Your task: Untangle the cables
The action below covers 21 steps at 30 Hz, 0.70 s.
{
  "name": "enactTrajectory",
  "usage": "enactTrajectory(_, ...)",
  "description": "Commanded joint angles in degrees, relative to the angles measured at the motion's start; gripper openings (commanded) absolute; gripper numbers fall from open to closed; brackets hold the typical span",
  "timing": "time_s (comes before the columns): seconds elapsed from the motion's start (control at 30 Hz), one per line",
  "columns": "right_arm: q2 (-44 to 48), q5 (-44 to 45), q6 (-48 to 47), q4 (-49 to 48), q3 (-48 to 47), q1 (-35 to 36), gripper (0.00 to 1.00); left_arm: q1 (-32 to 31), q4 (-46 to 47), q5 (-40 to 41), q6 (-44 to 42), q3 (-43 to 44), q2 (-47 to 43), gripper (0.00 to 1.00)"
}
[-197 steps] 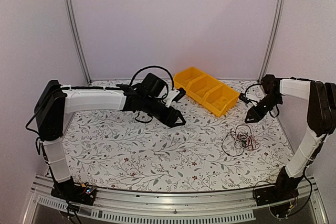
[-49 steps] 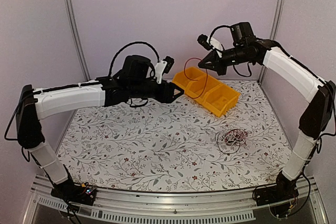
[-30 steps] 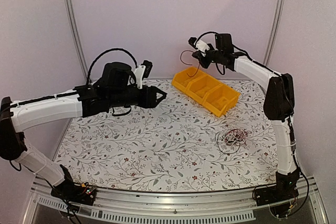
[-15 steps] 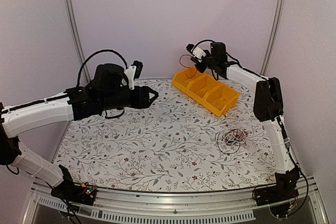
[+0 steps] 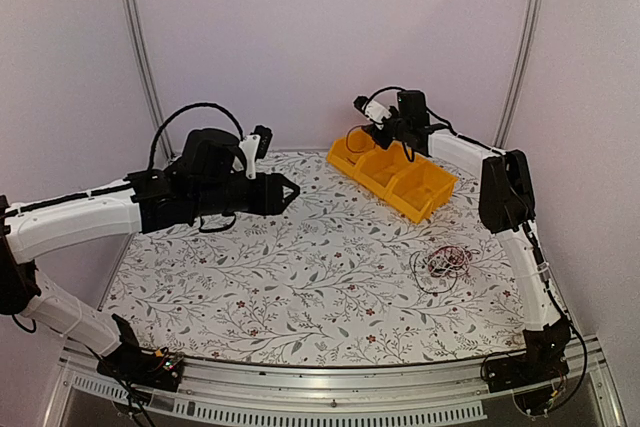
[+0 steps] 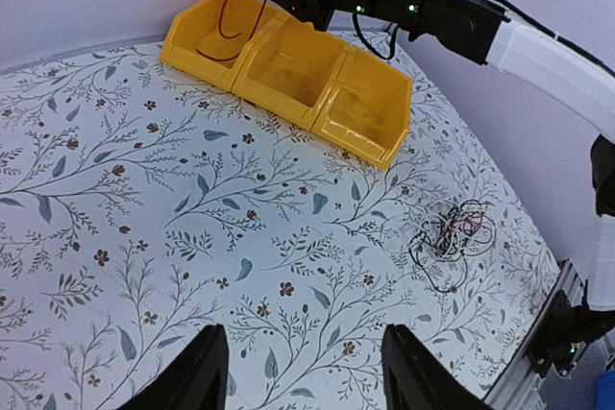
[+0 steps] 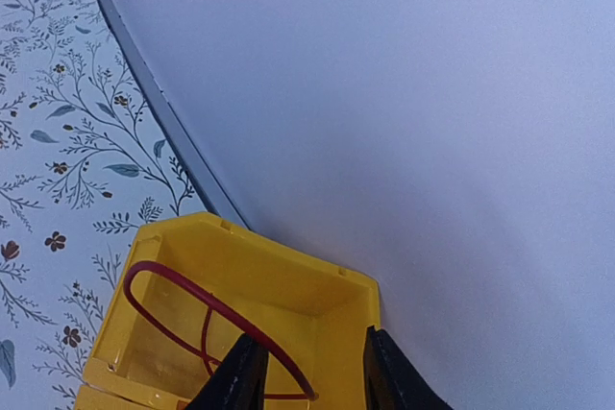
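A loose bundle of thin black, red and white cables (image 5: 447,262) lies on the table at the right, also in the left wrist view (image 6: 452,232). One red-brown cable (image 7: 183,287) loops inside the end compartment of the yellow bin (image 7: 279,271), its tip lying free between my right gripper's parted fingers. My right gripper (image 7: 312,386) is open just above that compartment, at the bin's far left end (image 5: 352,150). My left gripper (image 5: 291,190) hovers open over the table's left-middle, nothing between its fingers (image 6: 207,376).
The yellow bin (image 6: 288,69) has three compartments and stands at the back right, near the rear wall. Metal posts rise at both back corners. The floral tablecloth (image 5: 300,277) covers the table.
My right gripper rose and moved over the bin's end compartment, letting go of the red-brown cable, which now rests in the bin. The left arm drew back slightly leftward.
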State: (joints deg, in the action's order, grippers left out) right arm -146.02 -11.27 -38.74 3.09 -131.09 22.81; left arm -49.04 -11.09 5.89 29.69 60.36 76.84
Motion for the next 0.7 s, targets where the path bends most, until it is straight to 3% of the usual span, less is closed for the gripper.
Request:
enactTrajectory(0.0, -0.3, 0.9, -1.1, 2.5, -0.8, -0.2, 0.45, -0.8, 0.2, 0.2, 0.7, -1.1, -1.6, 0.57)
enactTrajectory(0.23, 6.4, -1.8, -2.2, 9.0, 3.2, -0.5, 0.65, -0.8, 4.0, 0.2, -0.3, -3.0, -1.5, 0.57)
enactTrajectory(0.43, 9.0, -0.1, -4.4, 18.5, 2.6, -0.5, 0.69, -0.7, 7.6, -1.9, -2.8, -1.8, 2.4, 0.58)
enactTrajectory(0.67, 11.5, 1.1, -3.9, 22.8, 3.9, -0.4, 0.71, -0.7, 8.5, -5.4, -5.5, 2.7, 8.3, 0.58)
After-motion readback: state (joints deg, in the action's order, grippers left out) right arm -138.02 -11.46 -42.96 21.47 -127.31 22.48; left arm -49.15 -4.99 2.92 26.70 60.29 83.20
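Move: Just beyond the right fingertips, which still have the red cable at them, the yellow box's left compartment lies about 4 cm ahead, 6 cm left and 12 cm down. The middle compartment is some 3 cm back and 4 cm right of the hand, the cable tangle about 34 cm back and 14 cm right. For the empty left hand, the tangle is roughly level, 36 cm right and 23 cm down; the left compartment is 40 cm ahead, 16 cm right. Letting go of the red cable over the left end of the box, the right hand spreads its already parting fingers wide while sinking about 3 cm. It then draws back some 4 cm and a little right, rising 2 cm again, its fingers tipping further down. Late on, the open left hand starts right and down towards the tangle, about 3 cm. ##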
